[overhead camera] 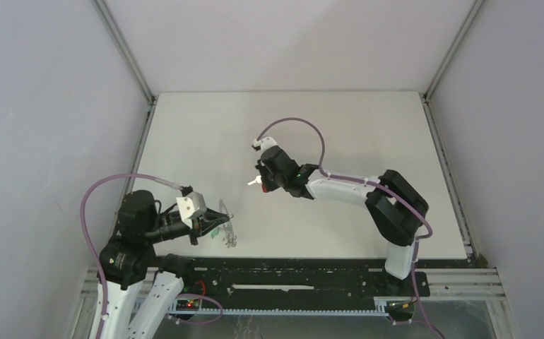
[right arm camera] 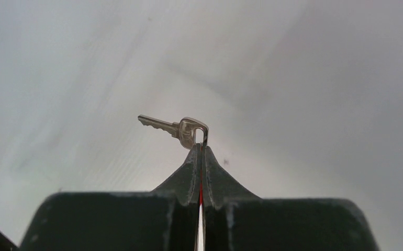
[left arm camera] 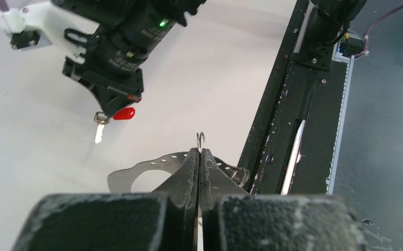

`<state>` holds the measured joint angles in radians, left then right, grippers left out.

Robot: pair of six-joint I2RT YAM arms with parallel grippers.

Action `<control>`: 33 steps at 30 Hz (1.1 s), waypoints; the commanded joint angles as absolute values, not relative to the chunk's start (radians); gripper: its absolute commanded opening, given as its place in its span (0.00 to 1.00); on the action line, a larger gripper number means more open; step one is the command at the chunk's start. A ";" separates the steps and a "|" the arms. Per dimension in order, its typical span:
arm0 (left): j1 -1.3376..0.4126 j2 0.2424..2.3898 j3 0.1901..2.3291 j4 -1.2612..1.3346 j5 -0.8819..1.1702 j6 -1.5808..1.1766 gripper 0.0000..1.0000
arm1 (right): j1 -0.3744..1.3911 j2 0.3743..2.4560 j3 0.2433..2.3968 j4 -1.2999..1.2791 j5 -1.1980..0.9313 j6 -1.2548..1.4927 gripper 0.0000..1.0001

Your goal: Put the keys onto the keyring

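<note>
My left gripper point(overhead camera: 217, 224) point(left arm camera: 200, 152) is shut on the keyring, near the table's front left edge. A thin wire hook of the keyring point(left arm camera: 201, 138) sticks up past the fingertips. A flat silver piece with small holes point(left arm camera: 136, 170) hangs below the fingers, and a wire loop point(overhead camera: 231, 239) dangles there. A green bit, seemingly the green key point(overhead camera: 215, 231), sits by these fingers. My right gripper point(overhead camera: 260, 181) point(right arm camera: 200, 148) is shut on a silver key over the table's middle. Its silver blade point(right arm camera: 160, 124) point(left arm camera: 99, 134) pokes out, and a red tag point(left arm camera: 123, 113) shows beside the fingers.
A black rail point(overhead camera: 290, 272) point(left arm camera: 293, 130) runs along the near edge of the white table point(overhead camera: 205, 127), just on the near side of my left gripper. Grey walls enclose the table on three sides. The two grippers are a short gap apart.
</note>
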<state>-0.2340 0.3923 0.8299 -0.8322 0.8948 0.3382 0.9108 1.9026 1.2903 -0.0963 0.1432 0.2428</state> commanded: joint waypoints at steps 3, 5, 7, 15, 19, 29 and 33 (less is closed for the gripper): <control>-0.226 0.393 0.821 -0.797 0.909 0.334 0.00 | 0.943 1.704 1.097 -0.013 0.161 0.215 0.00; -0.226 0.400 0.818 -0.789 0.911 0.332 0.00 | 0.957 1.640 1.033 0.013 0.157 0.209 0.00; -0.225 0.405 0.815 -0.779 0.910 0.330 0.00 | 0.970 1.592 0.988 0.017 0.154 0.201 0.00; -0.227 0.422 0.823 -0.761 0.919 0.322 0.00 | 0.991 1.542 0.877 -0.060 0.127 0.230 0.01; -0.227 0.420 0.824 -0.761 0.916 0.321 0.00 | 1.005 1.551 0.830 -0.033 0.135 0.244 0.02; -0.227 0.411 0.817 -0.754 0.922 0.308 0.00 | 1.005 1.524 0.805 -0.026 0.165 0.238 0.28; -0.227 0.412 0.824 -0.741 0.925 0.293 0.00 | 1.003 1.417 0.807 -0.060 0.227 0.224 0.40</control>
<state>-0.2340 0.4149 0.8299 -0.7937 0.8967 0.3283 1.0000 1.5505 0.7990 -0.0540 0.1505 0.2333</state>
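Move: The right hand already holds the red-tagged key by its tag in the air; the bare table spot it is taken to lies about 10 cm back, 8 cm to the right and 6 cm below. The hanging keyring, held by the left hand, is roughly 23 cm back from the right hand, 12 cm to its left and 12 cm above. From the left hand, that bare spot is some 11 cm ahead, 19 cm right and 23 cm below. The right hand carries the red-tagged key about 13 cm back and rightward, then lowers and opens, releasing it. ##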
